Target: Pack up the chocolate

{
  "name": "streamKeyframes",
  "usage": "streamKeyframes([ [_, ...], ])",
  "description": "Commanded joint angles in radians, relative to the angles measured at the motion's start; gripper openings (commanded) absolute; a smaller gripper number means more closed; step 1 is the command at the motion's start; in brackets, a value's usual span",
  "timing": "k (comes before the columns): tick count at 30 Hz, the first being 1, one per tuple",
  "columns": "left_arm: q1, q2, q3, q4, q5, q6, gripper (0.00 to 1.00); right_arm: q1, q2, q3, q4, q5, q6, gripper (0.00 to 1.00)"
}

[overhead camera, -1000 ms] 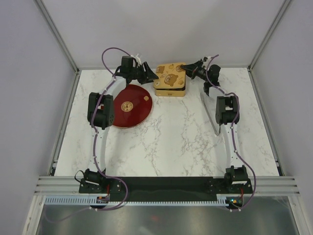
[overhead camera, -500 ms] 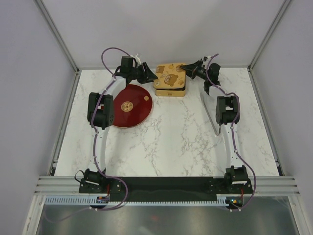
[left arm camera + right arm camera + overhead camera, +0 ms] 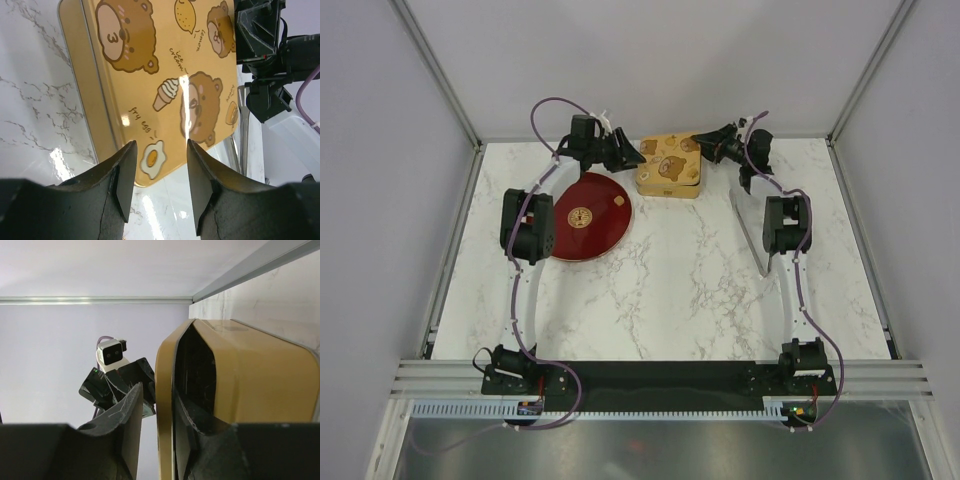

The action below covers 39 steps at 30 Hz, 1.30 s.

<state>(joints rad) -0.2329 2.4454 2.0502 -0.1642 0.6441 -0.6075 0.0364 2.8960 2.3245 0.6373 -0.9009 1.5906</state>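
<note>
The square gold tin (image 3: 668, 168) with bear pictures stands at the back of the table. Its lid (image 3: 165, 405) is lifted ajar from the tin body (image 3: 255, 380). My right gripper (image 3: 157, 412) is open around the lid's edge, one finger (image 3: 192, 425) inside the dark gap and the other finger (image 3: 127, 420) outside, clear of the lid. My left gripper (image 3: 159, 172) is open and empty just short of the lid's near corner (image 3: 150, 160). A small pale chocolate piece (image 3: 617, 200) lies on the red dish (image 3: 570, 235). Whatever is inside the tin is hidden.
A grey metal strip (image 3: 748, 232) lies on the marble to the right of the tin, beside the right arm. The red dish carries a round gold emblem (image 3: 583, 214). The back wall stands close behind the tin and both grippers.
The right gripper's fingers have parted around the lid's edge. The tin's lid looks slightly shifted in the top view. Both arms have stayed almost where they were.
</note>
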Motion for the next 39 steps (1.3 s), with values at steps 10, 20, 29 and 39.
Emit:
streamKeyframes([
  [10, -0.009, -0.003, -0.021, 0.029, 0.032, -0.012, 0.52, -0.058, -0.08, -0.053, -0.008, 0.003, -0.055, 0.45],
  [20, -0.011, -0.009, -0.015, 0.029, 0.039, -0.017, 0.52, -0.084, -0.19, -0.097, -0.233, 0.049, -0.277, 0.5],
  [29, -0.014, -0.01, -0.013, 0.034, 0.048, -0.024, 0.52, -0.063, -0.36, -0.189, -0.617, 0.24, -0.639, 0.52],
  [39, -0.022, -0.003, -0.013, 0.038, 0.045, -0.028, 0.52, 0.037, -0.42, -0.192, -0.85, 0.436, -0.885, 0.63],
])
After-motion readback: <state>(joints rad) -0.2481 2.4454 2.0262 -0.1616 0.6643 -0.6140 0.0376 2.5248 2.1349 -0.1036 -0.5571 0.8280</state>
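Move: The teddy-bear lid's middle lies about 6 cm left of the right hand, 5 cm back and 2 cm below. That hand's fingers straddle the lid's raised far-right edge. The chocolate box is straight beneath the lid, some 3 cm lower. The red tray sits about 25 cm left of this hand and 21 cm back. From the left hand, at the near-left corner, the lid's middle is 6 cm right and 3 cm ahead. Rightward and slightly down, the right hand slides its already loosened fingers off the lid's raised edge and draws about 7 cm clear, opening them further. It then rises a little, rolling some 35 degrees so the left-pointing fingers tip down, and swings roughly 3 cm back left towards the lid. The half-open left hand eases about a centimetre back, right and down by the near-left corner. ##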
